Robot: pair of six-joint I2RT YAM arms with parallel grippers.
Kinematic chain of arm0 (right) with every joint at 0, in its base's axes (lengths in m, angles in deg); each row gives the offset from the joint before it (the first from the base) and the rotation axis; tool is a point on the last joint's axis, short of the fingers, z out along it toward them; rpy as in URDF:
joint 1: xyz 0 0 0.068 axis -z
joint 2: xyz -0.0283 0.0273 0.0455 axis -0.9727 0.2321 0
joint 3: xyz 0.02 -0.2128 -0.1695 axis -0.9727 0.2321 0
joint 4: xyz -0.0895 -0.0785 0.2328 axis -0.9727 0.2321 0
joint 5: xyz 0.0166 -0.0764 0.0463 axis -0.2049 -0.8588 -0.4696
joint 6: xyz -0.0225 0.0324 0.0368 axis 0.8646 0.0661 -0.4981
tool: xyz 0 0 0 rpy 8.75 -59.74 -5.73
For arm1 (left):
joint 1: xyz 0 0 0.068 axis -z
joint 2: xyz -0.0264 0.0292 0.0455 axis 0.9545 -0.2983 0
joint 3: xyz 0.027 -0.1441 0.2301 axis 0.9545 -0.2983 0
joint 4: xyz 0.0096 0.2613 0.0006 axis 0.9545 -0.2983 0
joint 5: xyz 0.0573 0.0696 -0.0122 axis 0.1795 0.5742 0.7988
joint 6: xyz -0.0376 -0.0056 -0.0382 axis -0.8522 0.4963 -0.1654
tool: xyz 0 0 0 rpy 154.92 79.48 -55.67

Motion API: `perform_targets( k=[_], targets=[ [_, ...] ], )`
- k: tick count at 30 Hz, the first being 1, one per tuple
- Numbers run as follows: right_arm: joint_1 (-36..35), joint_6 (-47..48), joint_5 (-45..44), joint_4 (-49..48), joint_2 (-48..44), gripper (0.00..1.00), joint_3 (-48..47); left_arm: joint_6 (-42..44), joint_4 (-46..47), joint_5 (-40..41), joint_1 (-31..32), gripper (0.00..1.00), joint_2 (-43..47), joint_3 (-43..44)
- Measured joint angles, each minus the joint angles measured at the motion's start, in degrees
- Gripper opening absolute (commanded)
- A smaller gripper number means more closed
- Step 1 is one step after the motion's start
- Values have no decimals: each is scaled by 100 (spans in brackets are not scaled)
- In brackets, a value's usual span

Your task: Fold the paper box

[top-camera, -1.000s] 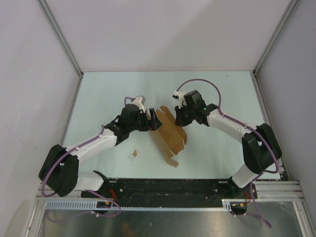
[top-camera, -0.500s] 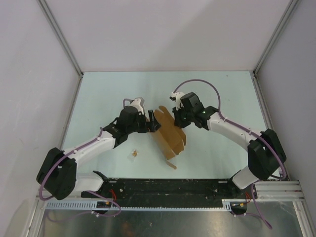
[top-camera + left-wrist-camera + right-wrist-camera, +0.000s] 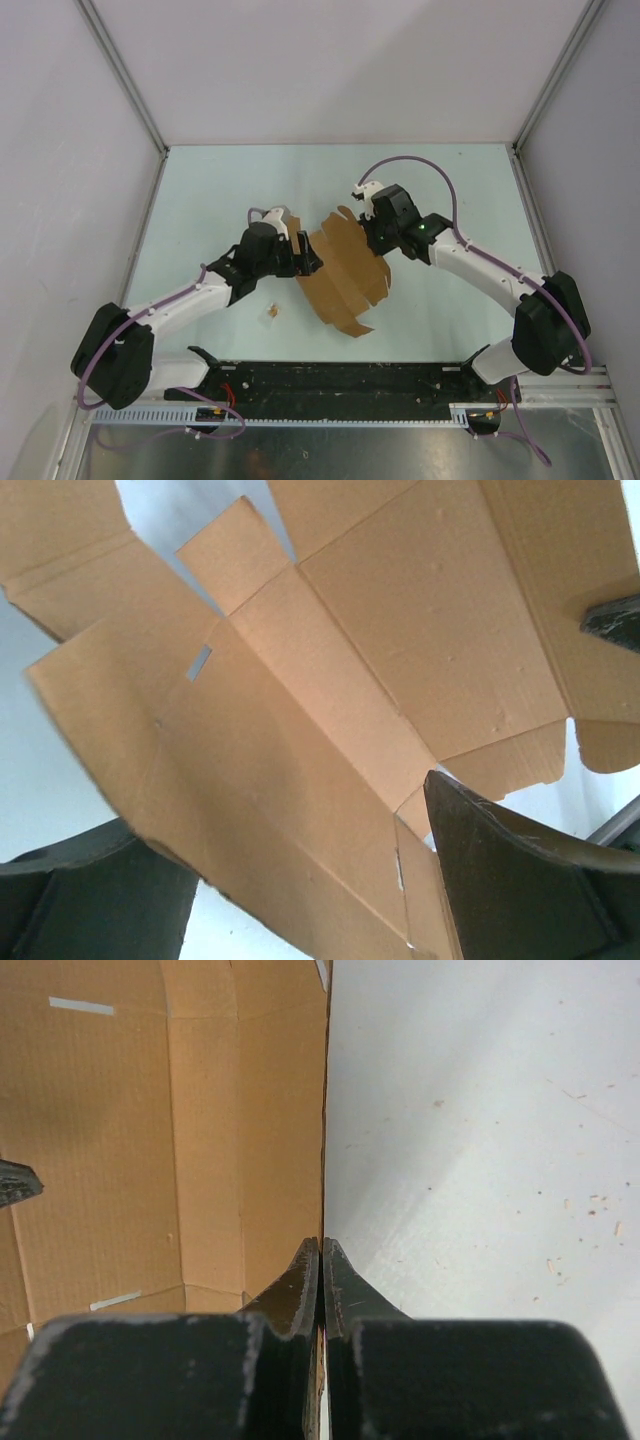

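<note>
The paper box [image 3: 345,275] is a flat brown die-cut sheet with flaps and slots, held up off the table between the two arms. My right gripper [image 3: 375,240] is shut on its far right edge; in the right wrist view the fingertips [image 3: 321,1245] pinch the thin cardboard [image 3: 150,1140] edge-on. At the sheet's left side, my left gripper [image 3: 305,255] is open. In the left wrist view the sheet [image 3: 400,630] runs across the gap between the wide-apart fingers of that gripper [image 3: 275,810], and neither finger visibly presses on it.
A tiny brown scrap [image 3: 271,312] lies on the pale table [image 3: 200,200] near the left arm. White walls enclose the table on three sides. The black base rail [image 3: 340,380] runs along the near edge.
The sheet has opened out wider and flatter toward the camera. The right gripper turned with it, still shut on its edge. The left gripper shifted slightly down and left.
</note>
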Motion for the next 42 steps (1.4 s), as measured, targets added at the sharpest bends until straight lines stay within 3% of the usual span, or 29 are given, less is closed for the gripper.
perform_targets(
  k=[7,12,21,42],
  targets=[
    [-74,116,-334,291,44,2,-289,-87,146,-48,0,52,-17,-201],
    [-249,192,-590,356,203,2,-417,-116,284,-111,0,36,-136,-315],
    [-431,208,-868,494,376,2,-433,-208,452,-125,-7,0,-326,-319],
    [-1296,-24,-1823,647,861,4,-874,-463,562,-129,-26,0,-328,-385]
  ],
)
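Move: The box's left panel edge stands between the left hand's open fingers, roughly 1 cm to its left and 2 cm below. From that hand the right panel's held edge is about 14 cm right and 2 cm ahead, the box's bottom panel some 6 cm right, 3 cm back and 6 cm lower. The right hand still pinches the right panel; the left panel edge it heads towards lies about 15 cm left and 2 cm back. Left hand sinks 3 cm and pinches the left panel; right carries its held panel about 4 cm left. ##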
